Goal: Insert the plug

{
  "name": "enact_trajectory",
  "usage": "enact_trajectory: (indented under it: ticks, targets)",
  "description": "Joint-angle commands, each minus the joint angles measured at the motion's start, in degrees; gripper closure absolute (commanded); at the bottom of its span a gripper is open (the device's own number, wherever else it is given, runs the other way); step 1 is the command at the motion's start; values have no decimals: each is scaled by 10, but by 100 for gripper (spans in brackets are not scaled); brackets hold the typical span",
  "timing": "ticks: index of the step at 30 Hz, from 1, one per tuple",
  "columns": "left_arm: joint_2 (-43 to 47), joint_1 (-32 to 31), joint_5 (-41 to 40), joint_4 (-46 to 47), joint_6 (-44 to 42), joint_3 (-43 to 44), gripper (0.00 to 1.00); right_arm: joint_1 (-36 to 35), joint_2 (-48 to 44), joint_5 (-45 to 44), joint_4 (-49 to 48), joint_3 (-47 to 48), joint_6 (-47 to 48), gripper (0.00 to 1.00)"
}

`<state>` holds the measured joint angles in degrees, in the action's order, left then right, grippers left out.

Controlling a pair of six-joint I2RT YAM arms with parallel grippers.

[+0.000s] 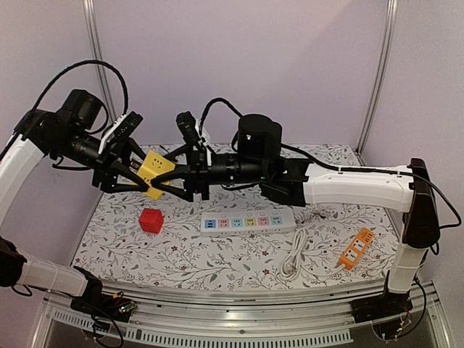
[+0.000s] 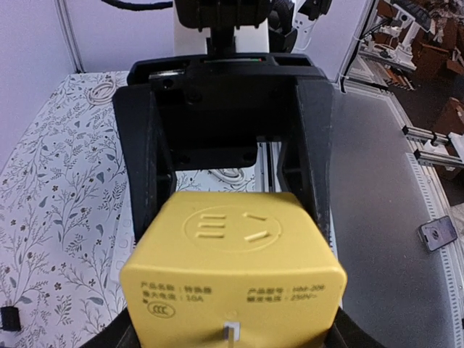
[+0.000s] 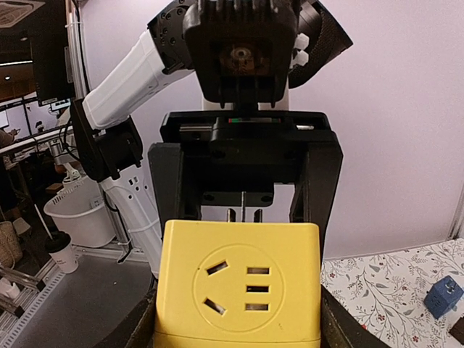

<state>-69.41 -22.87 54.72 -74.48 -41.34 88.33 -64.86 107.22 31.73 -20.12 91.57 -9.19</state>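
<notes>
The plug is a yellow cube adapter (image 1: 156,168) held in mid-air above the table's left side, between both grippers. My left gripper (image 1: 145,178) comes in from the left and is shut on it. In the left wrist view the cube (image 2: 232,268) fills the space between its fingers, with a metal prong at the bottom edge. My right gripper (image 1: 169,178) reaches in from the right, and its fingers press the cube's sides. The right wrist view shows the cube's socket face (image 3: 239,286) and prongs on its far side. The white power strip (image 1: 249,223) lies on the table below.
A red cube adapter (image 1: 151,220) sits on the floral tablecloth left of the strip. An orange power strip (image 1: 357,249) lies at the right with a white coiled cable (image 1: 293,261) beside it. A blue cube (image 3: 444,296) shows in the right wrist view.
</notes>
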Motion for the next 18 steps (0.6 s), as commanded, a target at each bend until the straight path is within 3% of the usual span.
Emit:
enact_trajectory:
  ticks: [1, 2, 3, 4, 9, 14, 18]
  targets:
    - [0, -8, -1, -4, 0, 6, 68, -3, -16, -6, 10, -23, 34, 100]
    - [1, -7, -13, -5, 2, 4, 33, -3, -28, -12, 12, -30, 40, 100]
    - [3, -8, -26, -5, 6, 2, 5, -4, -36, -19, 13, -39, 49, 100]
    - [4, -8, -43, -7, 6, 0, 1, -2, -47, -22, 15, -49, 64, 100]
    - [20, -7, -146, -62, -62, -7, 1, 6, -111, -15, 42, -93, 132, 100]
    - [34, -6, -224, -108, -102, -14, 1, 50, -134, 107, 119, -74, 70, 100]
    - [44, -6, -254, -118, -105, -26, 1, 60, -147, 132, 196, -71, 76, 100]
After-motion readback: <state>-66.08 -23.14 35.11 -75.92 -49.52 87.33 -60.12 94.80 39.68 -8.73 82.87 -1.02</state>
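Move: The yellow plug is pinched by both my hands, its middle about 2 cm to the right of my left hand. From my right hand, the white power strip lies some 12 cm ahead, 18 cm right and 35 cm below. Also on the table, the red cube sits about 11 cm ahead and 13 cm left of that hand, and the coiled white cable roughly 2 cm ahead and 32 cm right. I open my left fingers wide to let go of the yellow plug, then draw that hand off to the left and down by about 5 cm, a little forward too, tipping its fingers some 20 degrees further down. My right hand keeps its grip and carries the plug about 6.5 cm right, towards the power strip's side, first dipping nearly 3 cm and then rising back. ##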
